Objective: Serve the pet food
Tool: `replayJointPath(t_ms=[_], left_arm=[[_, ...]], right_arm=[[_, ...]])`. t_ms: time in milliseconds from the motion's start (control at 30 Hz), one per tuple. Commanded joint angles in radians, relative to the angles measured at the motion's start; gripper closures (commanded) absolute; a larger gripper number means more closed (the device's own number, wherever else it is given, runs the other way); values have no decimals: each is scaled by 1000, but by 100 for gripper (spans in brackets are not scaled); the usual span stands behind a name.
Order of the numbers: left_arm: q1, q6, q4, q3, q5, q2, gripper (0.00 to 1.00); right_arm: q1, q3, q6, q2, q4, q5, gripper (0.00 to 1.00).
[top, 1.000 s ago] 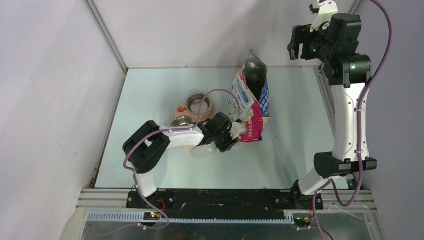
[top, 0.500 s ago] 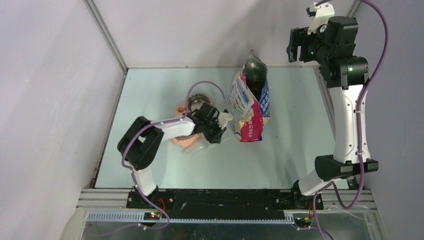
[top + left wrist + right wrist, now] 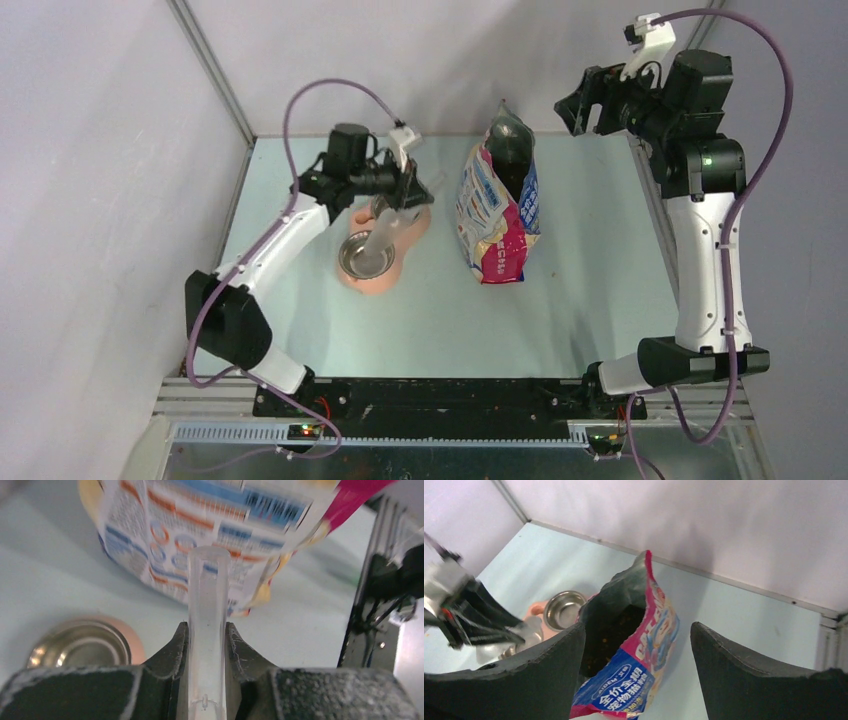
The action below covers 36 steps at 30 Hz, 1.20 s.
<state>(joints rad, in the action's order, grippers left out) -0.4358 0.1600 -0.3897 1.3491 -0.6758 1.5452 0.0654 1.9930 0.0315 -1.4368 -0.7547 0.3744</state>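
Note:
The pet food (image 3: 610, 632) shows as dark kibble inside the open mouth of the printed bag (image 3: 500, 212), which stands upright at mid-table. My left gripper (image 3: 404, 192) is shut on the handle of a translucent plastic scoop (image 3: 207, 605), held above the far end of the pink bowl stand (image 3: 388, 281). The scoop (image 3: 381, 238) reaches down over the near steel bowl (image 3: 362, 259). My right gripper (image 3: 586, 100) hangs high, behind and to the right of the bag. It is open, its jaws (image 3: 638, 626) framing the bag's mouth from above with nothing between them.
The far steel bowl (image 3: 565, 610) sits on the same pink stand, partly covered by my left gripper in the top view. The enclosure walls and a metal frame rail (image 3: 640, 170) border the table at back and right.
My left arm has lifted the scoop from the table near the bag's foot and swung it back and left over the bowls. The right gripper has shifted slightly left, still open.

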Motion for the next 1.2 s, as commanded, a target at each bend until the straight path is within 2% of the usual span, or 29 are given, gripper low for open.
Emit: replayJointPath(t_ms=[0, 100, 200, 267, 500, 567, 600, 633, 767, 867, 967, 1033, 1167], left_arm=[[61, -154, 32, 166, -171, -40, 100], [110, -286, 94, 247, -227, -44, 100], [135, -249, 31, 369, -217, -55, 100], [147, -228, 43, 403, -235, -76, 100], [172, -426, 232, 335, -331, -170, 100], [185, -558, 358, 278, -350, -195, 100], [199, -673, 495, 227, -357, -202, 100], [210, -719, 619, 202, -357, -210, 100], [218, -877, 798, 145, -302, -193, 100], [215, -927, 801, 220, -270, -155, 100], [217, -886, 682, 331, -251, -102, 100], [226, -879, 691, 339, -252, -80, 100], [236, -970, 755, 336, -248, -63, 100]], right_arm=[[8, -32, 39, -4, 60, 129, 20], [8, -33, 71, -26, 91, 205, 20], [17, -60, 126, -25, 154, 358, 19], [46, -81, 131, -14, 215, 405, 19], [220, -70, 107, -14, 241, 242, 19], [262, -72, 124, -24, 252, 239, 18], [279, -82, 150, -31, 282, 250, 17], [293, -118, 186, -33, 309, 279, 17], [350, -230, 279, -59, 585, 336, 17], [383, -229, 326, -94, 689, 359, 18], [422, -219, 350, -125, 777, 392, 17], [443, -238, 358, -133, 826, 409, 17], [463, -281, 447, -157, 924, 397, 19]])
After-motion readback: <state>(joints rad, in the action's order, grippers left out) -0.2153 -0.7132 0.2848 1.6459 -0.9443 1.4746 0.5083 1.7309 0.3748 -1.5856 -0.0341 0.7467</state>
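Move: The left hand already holds the scoop; its middle lies about 3 cm back, 3 cm left and 4 cm below that hand. From the right hand the scoop is some 27 cm left, 7 cm back and 27 cm below; the food bag stands 10 cm left, 1 cm back, 32 cm below. From the left hand the open right gripper is 25 cm right, 4 cm ahead, 23 cm up; the bowl stand 11 cm left, 7 cm ahead, 21 cm below. Raise the left gripper nearly 30 cm off the bowl stand, keeping its pinch on the scoop handle, and roll it so its fingers swing up from slanting down to roughly level. Meanwhile sweep the right gripper left over the food bag, drawing slightly back and turning counter-clockwise until its fingers face the scoop; keep them open and stop short of it. ##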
